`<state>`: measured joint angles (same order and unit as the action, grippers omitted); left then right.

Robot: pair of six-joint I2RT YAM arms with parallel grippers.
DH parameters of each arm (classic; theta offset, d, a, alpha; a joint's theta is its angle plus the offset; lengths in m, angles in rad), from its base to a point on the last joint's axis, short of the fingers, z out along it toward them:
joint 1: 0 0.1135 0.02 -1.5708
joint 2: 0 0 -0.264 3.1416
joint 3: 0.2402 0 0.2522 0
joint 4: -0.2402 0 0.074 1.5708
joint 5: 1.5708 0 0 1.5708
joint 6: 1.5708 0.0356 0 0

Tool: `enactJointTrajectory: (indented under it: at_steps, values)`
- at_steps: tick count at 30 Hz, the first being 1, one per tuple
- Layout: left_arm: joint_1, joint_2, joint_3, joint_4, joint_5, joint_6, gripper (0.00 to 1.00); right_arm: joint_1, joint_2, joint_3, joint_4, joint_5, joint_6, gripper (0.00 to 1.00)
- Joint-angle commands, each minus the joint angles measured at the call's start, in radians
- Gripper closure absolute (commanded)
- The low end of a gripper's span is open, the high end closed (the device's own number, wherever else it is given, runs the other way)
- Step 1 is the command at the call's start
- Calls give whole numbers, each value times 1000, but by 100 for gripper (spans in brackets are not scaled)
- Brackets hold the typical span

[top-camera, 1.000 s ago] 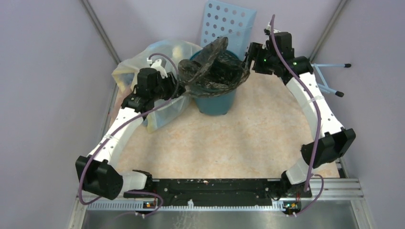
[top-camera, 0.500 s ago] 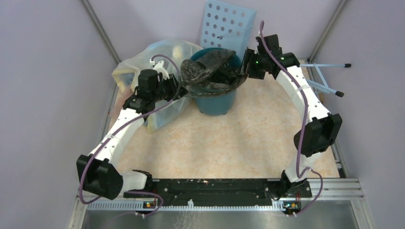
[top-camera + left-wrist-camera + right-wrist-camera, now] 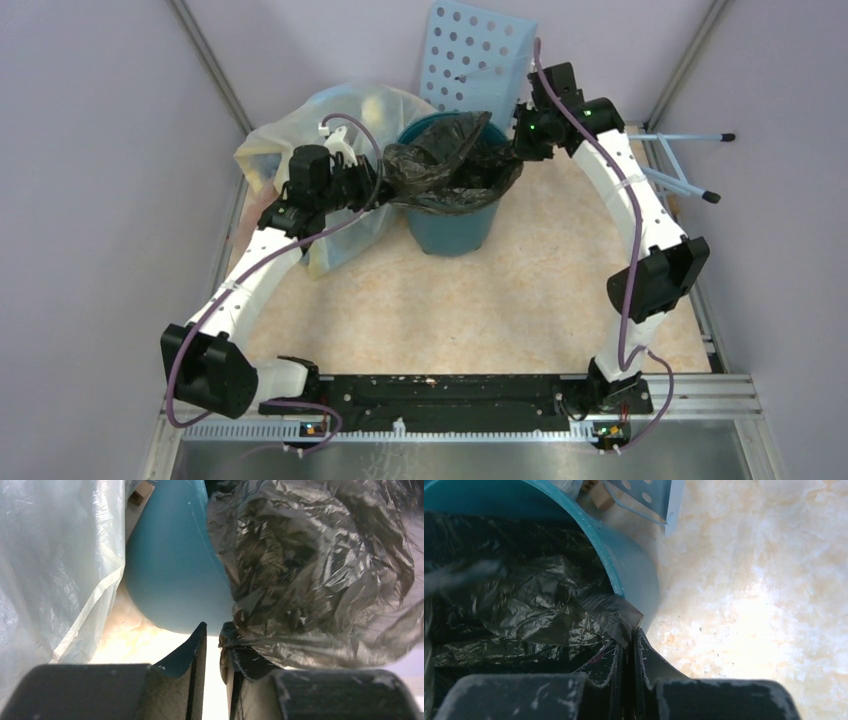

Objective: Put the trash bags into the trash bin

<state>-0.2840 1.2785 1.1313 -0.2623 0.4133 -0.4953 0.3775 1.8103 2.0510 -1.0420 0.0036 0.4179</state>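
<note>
The trash bag [image 3: 450, 165], dark and crinkly, lies bunched over the mouth of the teal trash bin [image 3: 455, 225] at the back of the table. My left gripper [image 3: 385, 188] is at the bin's left rim. In the left wrist view a narrow lit gap shows between the jaws of my left gripper [image 3: 214, 630], and the bag [image 3: 320, 565] drapes over the right finger beside the bin wall [image 3: 172, 570]. My right gripper [image 3: 513, 140] is at the right rim. In its wrist view that gripper [image 3: 630, 635] is shut on a fold of the bag [image 3: 524, 600] just inside the bin's rim [image 3: 634, 575].
A large pale yellowish stuffed bag [image 3: 300, 130] leans against the bin's left side, behind my left arm. A light blue perforated panel [image 3: 475, 50] stands behind the bin. A thin light blue frame [image 3: 685, 165] sticks out at the right wall.
The right gripper has moved left onto the bin's right rim and closed on the bag's edge. The left jaws have narrowed. The bag has sunk lower over the bin.
</note>
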Motion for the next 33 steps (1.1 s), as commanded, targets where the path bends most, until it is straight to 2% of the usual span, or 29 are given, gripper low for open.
enactJointTrajectory:
  at_steps: [1, 5, 8, 14, 15, 16, 17, 20, 23, 26, 30, 33]
  values:
    - [4, -26, -7, 35, 44, 8, 74, 4, -88, 11, -67, 0, 14, 100]
    - [3, -61, -13, -5, 105, -16, 66, 4, -144, -25, -118, -28, 32, 100]
    - [2, -105, -16, -75, 138, -19, 45, 5, -197, -70, -145, -36, 54, 100]
    - [2, -182, -14, -250, 131, -56, 14, 10, -369, -297, -87, -53, 158, 100]
    - [2, -190, -6, -282, 117, -60, 4, 10, -398, -330, -74, -54, 173, 100]
    - [2, -197, 10, -322, 95, -61, 2, 11, -422, -356, -63, -49, 186, 100]
    - [3, -204, 31, -356, 65, -47, 1, 10, -445, -379, -55, -45, 192, 100]
    - [2, -218, 139, -438, -20, 31, 1, 10, -486, -410, -44, -33, 180, 91]
    - [-3, -209, 244, -447, -25, 123, 1, 11, -482, -398, -65, -48, 142, 71]
    - [-45, -168, 354, -479, -59, 217, 1, 11, -477, -367, -88, -46, 111, 56]
    - [-187, -135, 437, -508, -174, 314, 1, 11, -489, -353, -90, -37, 76, 39]
    - [-337, -110, 483, -505, -261, 366, 1, 10, -507, -339, -81, -31, 37, 33]
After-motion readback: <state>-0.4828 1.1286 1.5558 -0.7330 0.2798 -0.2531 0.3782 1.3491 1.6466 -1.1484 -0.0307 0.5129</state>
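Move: My left fingers, barely open, have the near-left edge of the black trash bag at their right finger. The bag's middle lies about 15 cm to the right and 5 cm ahead, the trash bin's middle about 14 cm right, 10 cm ahead and 15 cm lower; the clear bag is roughly 14 cm left and 14 cm ahead, also lower. My right hand is shut on the bag's right edge at the rim, the bag's middle some 13 cm left and 5 cm back, the bin's about 14 cm left, level fore and aft. Keeping the bag edge pinched at the bin's right rim, I haul back towards my base with my right hand, about 13 cm and a little to the right, then stop and spread its fingers. Meanwhile my left hand opens wide and draws back some 8 cm, comes free of the bag, then rises about 12 cm, its fingers tipping up. ##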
